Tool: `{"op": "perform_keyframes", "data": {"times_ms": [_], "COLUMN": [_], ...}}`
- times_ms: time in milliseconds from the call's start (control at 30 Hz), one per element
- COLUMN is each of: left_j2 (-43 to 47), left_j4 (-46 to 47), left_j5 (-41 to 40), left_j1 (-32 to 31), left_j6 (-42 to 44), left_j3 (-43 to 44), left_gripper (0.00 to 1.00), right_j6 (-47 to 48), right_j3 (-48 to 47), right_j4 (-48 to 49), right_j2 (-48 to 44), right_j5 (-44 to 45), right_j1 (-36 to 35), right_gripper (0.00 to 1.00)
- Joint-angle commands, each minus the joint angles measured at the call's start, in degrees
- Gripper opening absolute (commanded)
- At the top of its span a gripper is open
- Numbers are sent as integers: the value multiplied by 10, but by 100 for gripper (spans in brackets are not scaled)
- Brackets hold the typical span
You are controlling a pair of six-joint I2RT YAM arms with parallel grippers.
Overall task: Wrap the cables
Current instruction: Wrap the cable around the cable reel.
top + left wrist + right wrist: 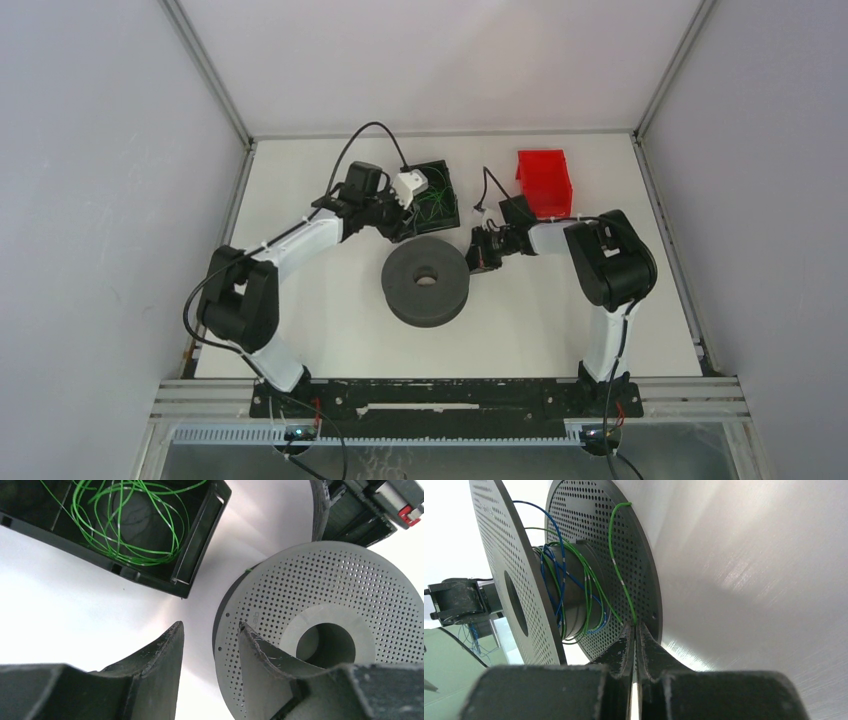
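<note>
A grey perforated spool [425, 280] lies flat mid-table. Green and blue cables [574, 595] are wound on its core. One green cable [616, 565] runs over the flange [594, 540] into the tips of my right gripper [636, 626], which is shut on it at the spool's right rim [478, 250]. More green cables [130, 525] lie in loose loops inside a black bin [200, 535]. My left gripper [210, 625] hangs open between that bin and the spool [350, 590], above the spool's edge, with nothing between its fingers.
The black bin [440, 170] stands behind the spool, under the left arm's wrist. A red bin [543, 183] sits at the back right, just behind the right arm. Grey walls close in the table on three sides.
</note>
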State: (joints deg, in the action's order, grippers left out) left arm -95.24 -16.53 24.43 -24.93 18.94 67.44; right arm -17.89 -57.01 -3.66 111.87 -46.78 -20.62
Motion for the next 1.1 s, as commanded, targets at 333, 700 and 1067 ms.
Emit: {"op": "perform_keyframes", "data": {"times_ms": [333,700,1067], "left_j2": [166,198,179], "left_j4": [-35,-84,-66], "left_j5": [63,10,-117], "left_j1": [-23,-181,-252], "left_j6": [115,221,243], "left_j3": [-135,-177,-198], "left_gripper": [70,99,100], "right_j6": [-17,-8,-4], "right_j3": [11,11,11], "right_j4": [15,17,18], "right_j2": [-28,-34,-36], "right_j5": [1,7,6], "right_j1": [-2,-12,-9], "right_gripper": [5,3,3]}}
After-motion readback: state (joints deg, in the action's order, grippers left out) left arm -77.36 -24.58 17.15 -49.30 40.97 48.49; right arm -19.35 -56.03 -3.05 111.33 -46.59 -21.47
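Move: The left hand's fingers are empty and half open; the cable reel's middle lies about 11 cm back from them, 5 cm to the right and some 9 cm lower. The black box of green cable is about 8 cm ahead, 6 cm right and 10 cm below. From the right hand, whose fingertips pinch the green cable at the reel's right side, the reel's middle is roughly 9 cm left, 3 cm back and 2 cm higher. The right hand keeps its pinch on the green cable and all but stays in place. Above the reel the left hand sweeps some 17 cm back towards the base, drifting slightly left and then right and ending about 3 cm lower, over the rim on the base side. It turns about 35 degrees clockwise, its fingers tipping more steeply down and opening wide so that they straddle the rim from above; no touch can be seen. ##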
